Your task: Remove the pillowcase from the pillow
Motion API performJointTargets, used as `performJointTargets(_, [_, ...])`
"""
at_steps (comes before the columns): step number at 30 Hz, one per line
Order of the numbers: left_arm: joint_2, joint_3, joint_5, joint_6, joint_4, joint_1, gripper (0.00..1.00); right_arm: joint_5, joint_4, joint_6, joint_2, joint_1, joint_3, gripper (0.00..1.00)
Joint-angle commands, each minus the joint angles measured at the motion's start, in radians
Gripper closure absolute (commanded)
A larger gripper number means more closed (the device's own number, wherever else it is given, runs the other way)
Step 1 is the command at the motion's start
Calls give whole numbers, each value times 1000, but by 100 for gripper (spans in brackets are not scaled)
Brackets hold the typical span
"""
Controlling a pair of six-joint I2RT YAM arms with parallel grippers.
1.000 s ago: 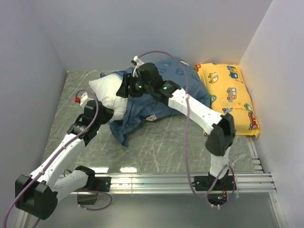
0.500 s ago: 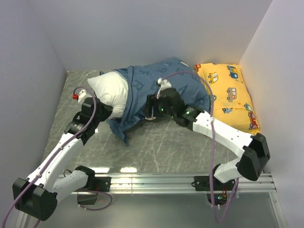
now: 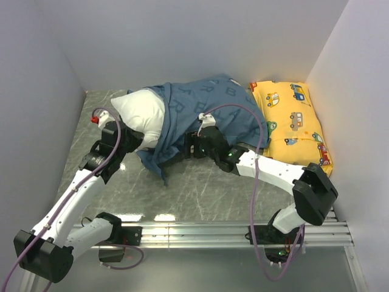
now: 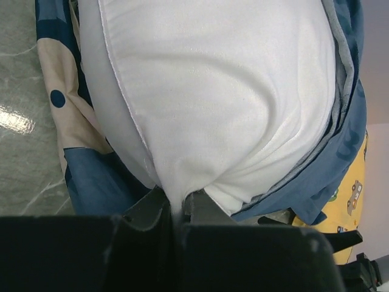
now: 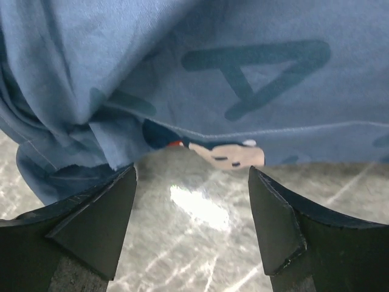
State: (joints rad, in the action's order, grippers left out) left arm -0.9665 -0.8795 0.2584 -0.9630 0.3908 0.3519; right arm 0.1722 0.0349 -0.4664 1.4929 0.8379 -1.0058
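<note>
The white pillow (image 3: 141, 113) lies at the back left, its left end bare. The dusty-blue pillowcase (image 3: 209, 108) covers the rest, with a loose flap hanging down toward the near side. My left gripper (image 3: 136, 143) is shut on a pinch of white pillow fabric (image 4: 213, 91), which is drawn tight between its jaws (image 4: 178, 210). The pillowcase rim (image 4: 347, 137) wraps round the pillow behind. My right gripper (image 3: 182, 149) sits low at the pillowcase's near edge. It is open (image 5: 191, 201) over bare table, just short of the blue hem with a mouse face (image 5: 243, 73).
A smaller yellow car-print pillow (image 3: 295, 125) lies against the right wall, touching the pillowcase's right end. Grey walls close the table on the left, back and right. An aluminium rail (image 3: 231, 231) runs along the near edge.
My right gripper came off the top of the pillowcase, swung down to the table at its near edge and opened wider. The pillowcase settled flatter. The left gripper kept its pinch.
</note>
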Motion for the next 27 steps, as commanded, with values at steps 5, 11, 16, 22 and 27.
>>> performJointTargets(5, [35, -82, 5, 23, -55, -7, 100, 90, -150, 3, 58, 4, -16, 18])
performJointTargets(11, [40, -108, -2, 23, -32, -7, 100, 199, -156, 26, 113, 3, -74, 31])
performJointTargets(16, [48, -144, 19, 40, -13, -10, 100, 256, -135, 46, 84, 0, -100, 91])
performJointTargets(22, [38, -202, -33, 61, -1, -121, 100, 320, -61, 60, 15, -23, -93, 100])
performJointTargets(27, [37, -248, -169, 98, 16, -338, 100, 340, 32, 17, -39, -129, -44, 100])
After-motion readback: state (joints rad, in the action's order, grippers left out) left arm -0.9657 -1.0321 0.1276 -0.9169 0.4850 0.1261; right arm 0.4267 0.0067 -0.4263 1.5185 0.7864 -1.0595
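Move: From my open right hand, the pillowcase's near edge lies about 4 cm ahead and some 2 cm lower. The bare end of the pillow is roughly 18 cm to my right hand's left and 11 cm ahead; the case's hanging corner is around 12 cm left and 5 cm nearer the base. My left hand already grips the pillow's near corner, with the bare end's middle about 8 cm ahead and the case's rim 7 cm ahead and 8 cm right. I reach my right hand forward about 4 cm, dipping slightly, shut its fingers on the pillowcase's near edge, then draw it right and up, still edging forward, as the wrist turns some 15 degrees clockwise. My left hand keeps its pinch on the pillow corner, nearly still at first, then lifts and pulls it left about 5 cm, away from the right hand. ##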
